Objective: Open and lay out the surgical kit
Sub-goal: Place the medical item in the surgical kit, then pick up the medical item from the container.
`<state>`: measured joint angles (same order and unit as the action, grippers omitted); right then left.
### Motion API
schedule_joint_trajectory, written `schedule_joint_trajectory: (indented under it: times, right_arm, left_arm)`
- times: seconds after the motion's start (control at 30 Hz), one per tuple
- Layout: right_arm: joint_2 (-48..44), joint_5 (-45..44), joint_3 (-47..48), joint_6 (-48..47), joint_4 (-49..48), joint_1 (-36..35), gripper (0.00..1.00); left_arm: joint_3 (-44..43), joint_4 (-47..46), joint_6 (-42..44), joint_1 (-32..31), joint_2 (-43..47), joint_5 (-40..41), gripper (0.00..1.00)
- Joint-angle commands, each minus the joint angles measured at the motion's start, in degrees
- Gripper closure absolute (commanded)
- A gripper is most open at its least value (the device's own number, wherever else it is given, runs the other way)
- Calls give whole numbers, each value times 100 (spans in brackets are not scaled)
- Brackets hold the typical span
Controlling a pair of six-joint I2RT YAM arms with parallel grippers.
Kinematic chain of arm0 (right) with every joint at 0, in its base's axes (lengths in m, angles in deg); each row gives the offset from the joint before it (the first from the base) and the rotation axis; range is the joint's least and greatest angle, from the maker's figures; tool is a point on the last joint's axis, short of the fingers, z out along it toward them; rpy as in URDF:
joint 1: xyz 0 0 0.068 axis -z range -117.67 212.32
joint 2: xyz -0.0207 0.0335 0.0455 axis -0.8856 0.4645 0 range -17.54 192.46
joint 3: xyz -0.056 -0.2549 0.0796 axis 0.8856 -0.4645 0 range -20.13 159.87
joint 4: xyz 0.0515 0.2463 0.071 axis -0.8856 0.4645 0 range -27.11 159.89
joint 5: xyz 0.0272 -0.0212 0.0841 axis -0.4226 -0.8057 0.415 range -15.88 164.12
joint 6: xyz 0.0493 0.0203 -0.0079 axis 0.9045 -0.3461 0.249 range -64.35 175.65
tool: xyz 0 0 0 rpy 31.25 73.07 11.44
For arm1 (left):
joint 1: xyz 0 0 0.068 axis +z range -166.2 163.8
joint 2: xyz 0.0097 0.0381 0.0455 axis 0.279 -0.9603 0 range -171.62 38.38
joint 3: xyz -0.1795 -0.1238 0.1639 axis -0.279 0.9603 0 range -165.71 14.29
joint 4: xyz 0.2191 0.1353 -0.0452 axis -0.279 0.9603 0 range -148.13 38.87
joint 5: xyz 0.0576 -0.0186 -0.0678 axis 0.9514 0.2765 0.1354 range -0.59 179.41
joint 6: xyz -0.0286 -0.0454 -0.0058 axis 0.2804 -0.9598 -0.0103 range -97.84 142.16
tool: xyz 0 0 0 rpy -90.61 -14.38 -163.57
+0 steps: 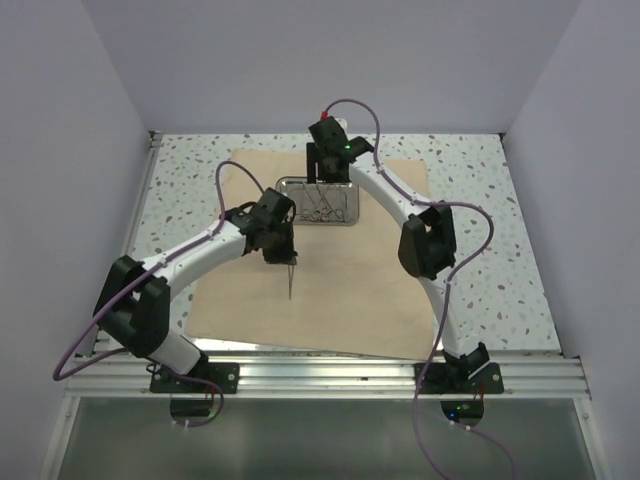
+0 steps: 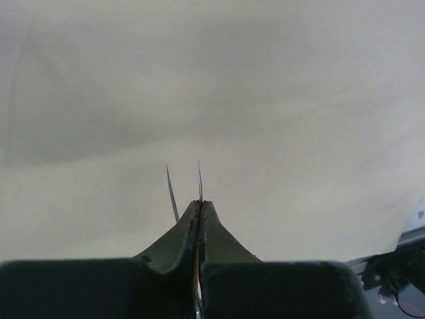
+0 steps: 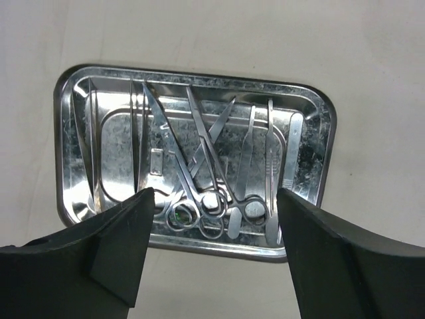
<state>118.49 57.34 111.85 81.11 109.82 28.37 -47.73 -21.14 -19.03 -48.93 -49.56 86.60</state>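
The tan cloth wrap lies spread open on the table. The steel tray sits on its far part and holds several slim instruments. In the right wrist view the tray holds ring-handled scissors, forceps, scalpels and flat handles. My right gripper hangs open and empty above the tray. My left gripper is shut on thin tweezers, held above the cloth with the points forward.
The speckled tabletop surrounds the cloth. Grey walls close in the left, right and back. The metal rail with both arm bases runs along the near edge. The cloth's right edge and cables show in the left wrist view.
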Motion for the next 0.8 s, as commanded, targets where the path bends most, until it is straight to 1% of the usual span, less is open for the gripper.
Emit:
schedule_joint_trajectory:
  times: [0.0, 0.03, 0.07, 0.1, 0.13, 0.17, 0.2, 0.23, 0.27, 0.3, 0.47, 0.57, 0.77]
  right_arm:
    - [125, 122, 239, 171, -457, 73, 24]
    - [195, 200, 284, 197, -457, 82, 26]
    - [240, 244, 328, 206, -475, 82, 29]
    - [336, 297, 345, 249, -510, 82, 35]
    - [372, 367, 354, 267, -528, 82, 39]
    - [415, 394, 389, 276, -536, 73, 41]
    - [468, 429, 398, 302, -554, 82, 49]
    - [547, 490, 433, 302, -563, 82, 52]
    - [600, 517, 521, 311, -572, 82, 55]
    - [635, 543, 556, 329, -563, 82, 58]
    - [881, 772, 749, 346, -607, 56, 67]
    - [1057, 877, 890, 355, -546, 64, 69]
    - [1224, 992, 794, 373, -493, 12, 69]
  left_arm:
    - [6, -693, -530, -233, 23, -176, 99]
    - [6, -693, -548, -312, -47, -202, 88]
    - [6, -693, -548, -348, -169, -237, 79]
    - [6, -676, -557, -383, -214, -255, 72]
    - [6, -632, -557, -374, -232, -281, 52]
    - [6, -606, -513, -392, -215, -282, 44]
    - [-12, -571, -504, -392, -180, -264, 38]
    - [-38, -449, -495, -392, -66, -168, 30]
    - [-73, -360, -452, -392, -4, -98, 27]
    - [-187, -264, -425, -383, 57, -27, 27]
    - [-609, 553, -232, -287, 461, 561, 26]
    - [-706, 827, -179, 98, 813, 633, 27]
    - [-487, 1038, 66, 724, 1393, 597, 27]
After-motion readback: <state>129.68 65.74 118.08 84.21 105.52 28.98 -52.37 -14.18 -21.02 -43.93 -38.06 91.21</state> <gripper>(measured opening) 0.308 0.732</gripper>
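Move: The left gripper holds tweezers; the bare mat spot for them is about 6 cm back, 6 cm right and 7 cm down. From this hand the tray's middle lies some 22 cm ahead and 8 cm right. The left-hand scissors in the tray lie level with the open right gripper, about 5 cm left and 10 cm down; a tweezers pair sits 3 cm left of them, and crossed scissors 4 cm right. Shift the left gripper about 3 cm right, low over the mat, open its fingers wide to let go of the tweezers, then lift roughly 8 cm while swinging back left, away from them. Meanwhile nudge the right gripper slightly forward, then sink it about 6 cm and shift it left over the left-hand scissors, narrowing its fingers to around a third open. ##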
